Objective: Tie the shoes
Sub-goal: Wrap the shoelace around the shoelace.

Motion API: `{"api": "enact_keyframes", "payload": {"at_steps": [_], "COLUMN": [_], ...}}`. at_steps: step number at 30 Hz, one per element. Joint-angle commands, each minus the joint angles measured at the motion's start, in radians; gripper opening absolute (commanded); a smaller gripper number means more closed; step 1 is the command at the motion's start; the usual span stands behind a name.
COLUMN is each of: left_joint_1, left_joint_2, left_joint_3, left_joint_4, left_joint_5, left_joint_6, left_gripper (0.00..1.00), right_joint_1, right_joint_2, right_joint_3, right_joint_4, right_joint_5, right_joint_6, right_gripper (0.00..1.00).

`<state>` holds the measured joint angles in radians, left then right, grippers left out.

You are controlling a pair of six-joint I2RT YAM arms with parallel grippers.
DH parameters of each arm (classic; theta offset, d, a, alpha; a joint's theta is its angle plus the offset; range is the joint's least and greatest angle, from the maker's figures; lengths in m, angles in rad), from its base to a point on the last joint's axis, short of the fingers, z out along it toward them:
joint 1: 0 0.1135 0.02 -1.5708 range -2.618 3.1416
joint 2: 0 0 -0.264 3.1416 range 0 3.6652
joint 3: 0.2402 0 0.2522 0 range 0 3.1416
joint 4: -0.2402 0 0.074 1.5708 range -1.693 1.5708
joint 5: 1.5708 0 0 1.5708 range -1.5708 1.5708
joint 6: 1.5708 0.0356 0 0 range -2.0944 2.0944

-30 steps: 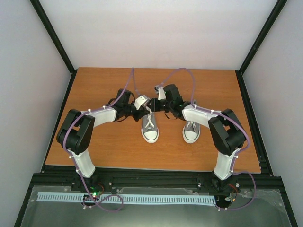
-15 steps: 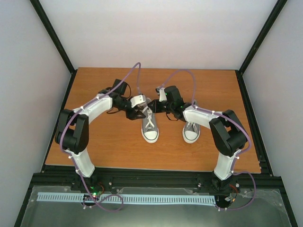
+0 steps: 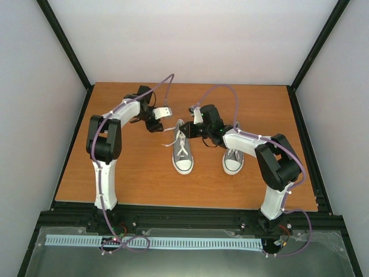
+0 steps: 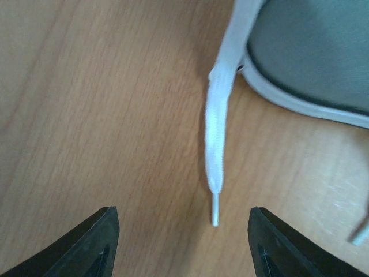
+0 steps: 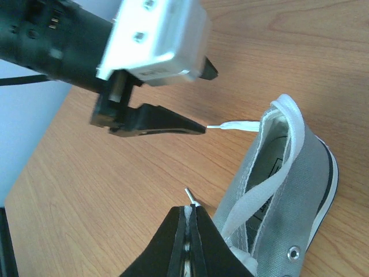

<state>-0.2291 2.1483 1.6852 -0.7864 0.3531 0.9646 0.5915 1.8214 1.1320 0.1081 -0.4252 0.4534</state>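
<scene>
Two grey shoes stand side by side on the table, toes toward me: the left one (image 3: 183,152) and the right one (image 3: 233,160). My left gripper (image 4: 183,210) is open just behind a free white lace end (image 4: 215,156), which lies flat on the wood beside the left shoe's heel (image 4: 311,52). Nothing is between its fingers (image 4: 98,242). From above, the left gripper (image 3: 157,125) sits left of the heel. My right gripper (image 5: 190,209) is shut on a part of the lace nearer the shoe, right beside the shoe's opening (image 5: 288,184); the other lace end lies free on the table.
The wooden table (image 3: 127,173) is bounded by black frame posts and white walls. Purple cables loop above both wrists. The right shoe stands under the right forearm (image 3: 242,141).
My left gripper has opened and let go of its lace end, then drawn back to the left and farther from the shoe. The right gripper has stayed shut on its lace.
</scene>
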Motion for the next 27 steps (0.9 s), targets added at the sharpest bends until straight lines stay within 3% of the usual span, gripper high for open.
{"api": "enact_keyframes", "payload": {"at_steps": [1,7,9,11,13,19,24,27], "left_joint_1": [-0.014,-0.04,-0.045,-0.045,-0.045,-0.018,-0.026,-0.047], "left_joint_2": [0.07,0.085,0.094,0.102,0.087,-0.114,-0.364,-0.487], "left_joint_3": [0.061,0.022,0.01,0.008,-0.005,-0.031,-0.172,-0.258], "left_joint_4": [-0.04,-0.048,-0.031,-0.025,-0.013,0.006,-0.114,-0.221], "left_joint_5": [-0.082,-0.083,-0.112,-0.134,-0.156,-0.069,0.13,0.152], "left_joint_6": [-0.034,-0.006,-0.012,-0.02,-0.032,-0.156,-0.045,0.046], "left_gripper": [0.65,0.64,0.58,0.36,0.02,0.01,0.01,0.01], "right_joint_1": [0.004,0.004,0.004,0.004,0.004,0.002,-0.003,-0.013], "right_joint_2": [-0.008,-0.009,-0.011,-0.013,-0.013,0.01,0.009,0.007], "right_joint_3": [0.028,0.028,0.026,0.024,0.027,0.047,0.062,0.066], "right_joint_4": [0.019,0.021,0.024,0.024,0.022,0.016,0.01,0.011], "right_joint_5": [-0.006,-0.01,-0.012,-0.011,-0.009,-0.01,-0.008,-0.014], "right_joint_6": [-0.018,-0.018,-0.015,-0.015,-0.015,-0.017,-0.022,-0.023], "right_gripper": [0.03,0.03,0.03,0.03,0.03,0.03,0.03,0.03]}}
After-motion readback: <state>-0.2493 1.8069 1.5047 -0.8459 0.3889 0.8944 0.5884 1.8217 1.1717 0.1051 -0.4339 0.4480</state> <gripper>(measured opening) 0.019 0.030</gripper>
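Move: Just beneath the left fingers, about 4 cm down and no more than 1 cm back, the loose end of the shoelace lies on the table. The other lace end lies some 6 cm back of the hand and about level sideways; the shoe's middle is roughly 7 cm back and 7 cm right. The right gripper, pinching lace, is about 8 cm to the right and 7 cm higher; from it the aimed-at lace end lies some 8 cm left, no farther out, about 11 cm down. Sinking nearly 4 cm straight down with open fingers, the left hand comes around the lace end at the table, shuts on it and pinches it, then climbs about 12 cm, increasingly fast, drawing back some 5 cm towards its base as it rises. The right hand keeps its pinch on its own lace over the shoe and only late eases up about 1.5 cm. ##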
